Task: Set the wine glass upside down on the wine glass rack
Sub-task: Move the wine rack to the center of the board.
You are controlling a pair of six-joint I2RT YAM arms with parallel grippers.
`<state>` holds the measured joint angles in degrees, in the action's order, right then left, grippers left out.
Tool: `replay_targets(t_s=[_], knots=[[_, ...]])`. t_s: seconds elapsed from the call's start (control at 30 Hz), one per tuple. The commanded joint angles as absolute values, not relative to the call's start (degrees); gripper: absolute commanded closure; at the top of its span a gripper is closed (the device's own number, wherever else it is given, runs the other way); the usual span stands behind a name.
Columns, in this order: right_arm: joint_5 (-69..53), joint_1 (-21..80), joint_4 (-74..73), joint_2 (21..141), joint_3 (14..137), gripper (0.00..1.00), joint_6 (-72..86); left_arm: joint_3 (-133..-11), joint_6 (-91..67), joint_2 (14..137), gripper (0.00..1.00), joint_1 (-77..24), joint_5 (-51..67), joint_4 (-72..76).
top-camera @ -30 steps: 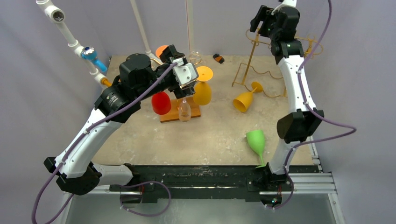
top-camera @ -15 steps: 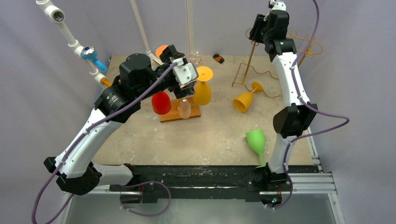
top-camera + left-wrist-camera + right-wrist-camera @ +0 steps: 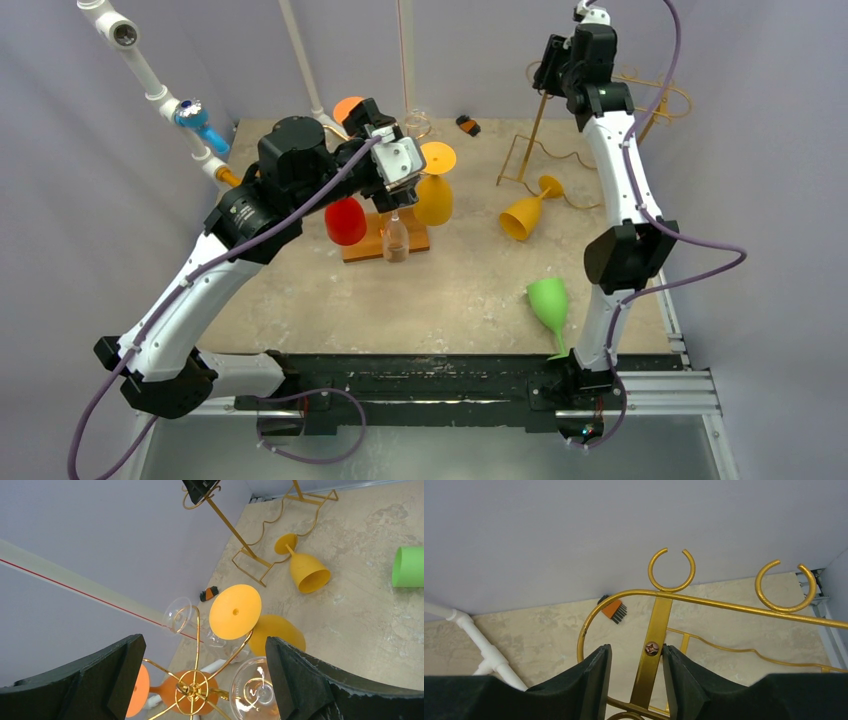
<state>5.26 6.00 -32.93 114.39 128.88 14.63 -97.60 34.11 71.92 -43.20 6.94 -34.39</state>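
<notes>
A clear wine glass (image 3: pixel 396 238) (image 3: pixel 255 690) hangs upside down from an arm of the round gold wine glass rack (image 3: pixel 192 692), which stands on a wooden base (image 3: pixel 365 252). My left gripper (image 3: pixel 393 192) (image 3: pixel 202 645) hovers right above the rack's hub, wide open and empty. My right gripper (image 3: pixel 552 62) (image 3: pixel 636 652) is up at the top of a second gold rack (image 3: pixel 535 125) (image 3: pixel 659 625). Its jaws are half closed around the flat post: the right finger is at the post and a gap shows on the left side.
A red glass (image 3: pixel 345 222), a yellow glass (image 3: pixel 433 198), an orange glass (image 3: pixel 347 107) and another clear glass (image 3: pixel 417 122) hang on the round rack. A yellow glass (image 3: pixel 522 215) and a green glass (image 3: pixel 550 300) lie on the table. A small brush (image 3: pixel 467 125) lies at the back.
My right gripper came down and left onto the gold post's top, and its jaws narrowed around it. My left gripper stayed open above the round rack.
</notes>
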Motion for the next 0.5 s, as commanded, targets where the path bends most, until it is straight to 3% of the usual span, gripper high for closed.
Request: replay_targets(t_s=[0.0, 0.17, 0.47], knots=[[4.6, 6.2, -31.2, 112.4, 127.6, 0.54, 15.3, -97.6, 34.0, 70.3, 0.0, -43.3, 5.5, -32.5], [3.2, 6.3, -29.7, 112.2, 126.2, 0.87, 15.9, -98.0, 34.0, 70.3, 0.0, -43.3, 5.5, -32.5], [0.5, 8.4, -26.2, 108.9, 123.7, 0.9, 17.9, -98.2, 33.9, 70.6, 0.0, -43.3, 6.1, -32.2]])
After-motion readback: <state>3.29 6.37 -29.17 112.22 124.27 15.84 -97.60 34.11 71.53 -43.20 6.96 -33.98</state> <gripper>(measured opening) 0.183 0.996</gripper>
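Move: The wine rack's left top crossbar is already between the right hand's half-open pads, about 1 cm ahead and level sideways. From this hand, the rack's far upright stands some 23 cm to the right and 4 cm back, the lying yellow glass about 12 cm back, 5 cm right and 31 cm below, and the small brush roughly 10 cm ahead, 14 cm left and 33 cm below. From the left hand, the crossbar is around 28 cm ahead, 26 cm right and 10 cm lower. Almost on the spot, the right hand shuts its half-open fingers and pinches the wine rack's flat left crossbar at the screw. With the bar gripped, it then eases left, towards the board's centre, by only about 1 cm, its height barely changing and the wrist turning just a few degrees. ##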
